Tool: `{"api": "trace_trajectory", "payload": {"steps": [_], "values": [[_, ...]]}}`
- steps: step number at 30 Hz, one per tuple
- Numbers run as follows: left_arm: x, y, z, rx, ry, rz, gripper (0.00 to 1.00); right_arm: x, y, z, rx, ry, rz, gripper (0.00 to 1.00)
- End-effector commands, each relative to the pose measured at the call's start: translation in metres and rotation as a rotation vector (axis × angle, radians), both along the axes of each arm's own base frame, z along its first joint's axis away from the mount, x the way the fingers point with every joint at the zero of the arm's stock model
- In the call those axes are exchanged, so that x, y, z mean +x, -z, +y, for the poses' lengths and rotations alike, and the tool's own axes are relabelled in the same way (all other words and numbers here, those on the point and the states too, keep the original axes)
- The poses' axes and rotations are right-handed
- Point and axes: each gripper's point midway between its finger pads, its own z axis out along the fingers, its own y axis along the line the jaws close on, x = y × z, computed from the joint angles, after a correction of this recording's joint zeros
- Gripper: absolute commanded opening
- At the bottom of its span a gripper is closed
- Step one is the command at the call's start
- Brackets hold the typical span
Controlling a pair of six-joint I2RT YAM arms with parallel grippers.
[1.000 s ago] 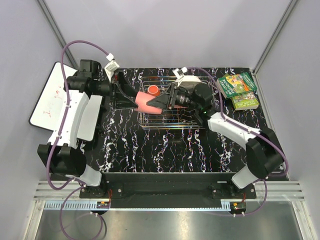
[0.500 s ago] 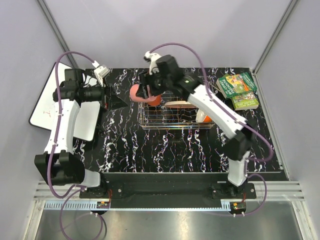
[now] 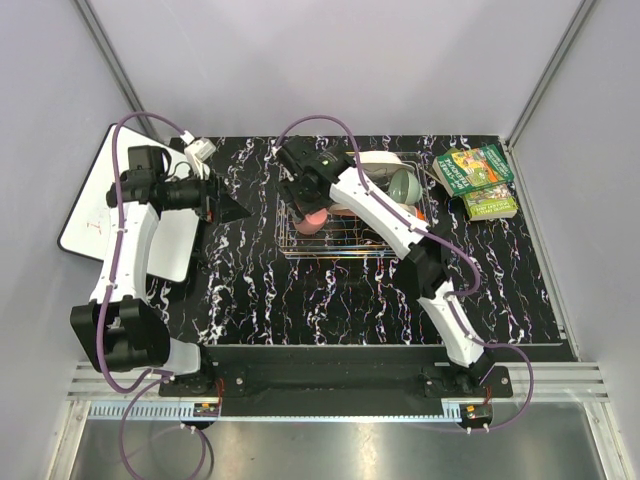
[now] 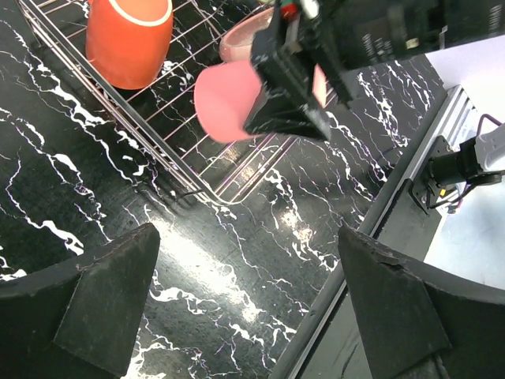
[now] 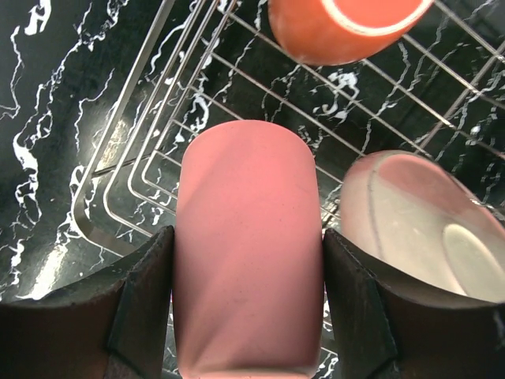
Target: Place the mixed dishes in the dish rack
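My right gripper (image 5: 248, 292) is shut on the pink cup (image 5: 248, 253), which lies between its fingers over the left end of the dish rack (image 5: 150, 150). In the rack behind it stand the orange mug (image 5: 339, 24) and a pink plate (image 5: 418, 229). From above, the right gripper (image 3: 305, 205) holds the cup (image 3: 313, 219) over the rack (image 3: 350, 246), and a pale green bowl (image 3: 405, 185) and a white plate (image 3: 376, 160) sit at the rack's right. My left gripper (image 3: 225, 207) hangs open left of the rack, nothing between its fingers (image 4: 110, 300).
Green-covered books (image 3: 478, 180) lie at the back right corner. A whiteboard (image 3: 90, 205) sits off the table's left edge, under the left arm. In the left wrist view the table's near edge rail (image 4: 410, 189) runs to the right.
The left gripper drew back from the pink cup to the left. The right arm swung out, then carried the cup down over the rack's left end.
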Motion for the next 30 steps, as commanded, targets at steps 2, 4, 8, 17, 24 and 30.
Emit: {"api": "trace_trajectory", "payload": {"steps": [2,4,8,17,24,30], "values": [[0.000,-0.010,0.001,-0.005,0.012,-0.072,0.99,0.005,-0.001,0.000,-0.035,-0.012,-0.036,0.00],[-0.002,-0.010,0.001,-0.010,0.014,-0.073,0.99,0.005,0.014,0.004,-0.047,-0.020,-0.009,0.00],[-0.003,-0.011,0.003,-0.016,0.016,-0.082,0.99,0.005,0.040,0.007,-0.073,-0.026,0.032,0.00],[-0.005,0.004,0.005,-0.013,0.016,-0.052,0.99,0.006,0.064,0.016,-0.072,-0.040,0.071,0.00],[-0.008,0.009,0.005,-0.014,0.016,-0.043,0.99,0.006,0.070,0.021,-0.056,-0.045,0.082,0.99],[-0.009,0.011,0.005,-0.012,0.019,-0.040,0.99,0.008,0.061,0.026,-0.044,-0.048,0.051,1.00]]}}
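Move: The right hand already holds the pink cup above the near-left corner of the dish rack; its resting place there is about 9 cm below that hand, 1 cm back and 1 cm left. The orange mug stands roughly 8 cm ahead of the hand, level with it sideways and 7 cm lower; the pink bowl lies some 9 cm to its right, 1 cm ahead, 9 cm lower. From the left hand, the cup is about 17 cm right, 4 cm ahead and 12 cm below. Nearly straight down into the rack's near-left corner, the right hand lowers the gripped pink cup about 7 cm, tilting only some 5 degrees. It hovers there briefly, then opens its fingers wide to let go of the cup, easing barely a centimetre left and slightly lower as they spread, still straddling it. ##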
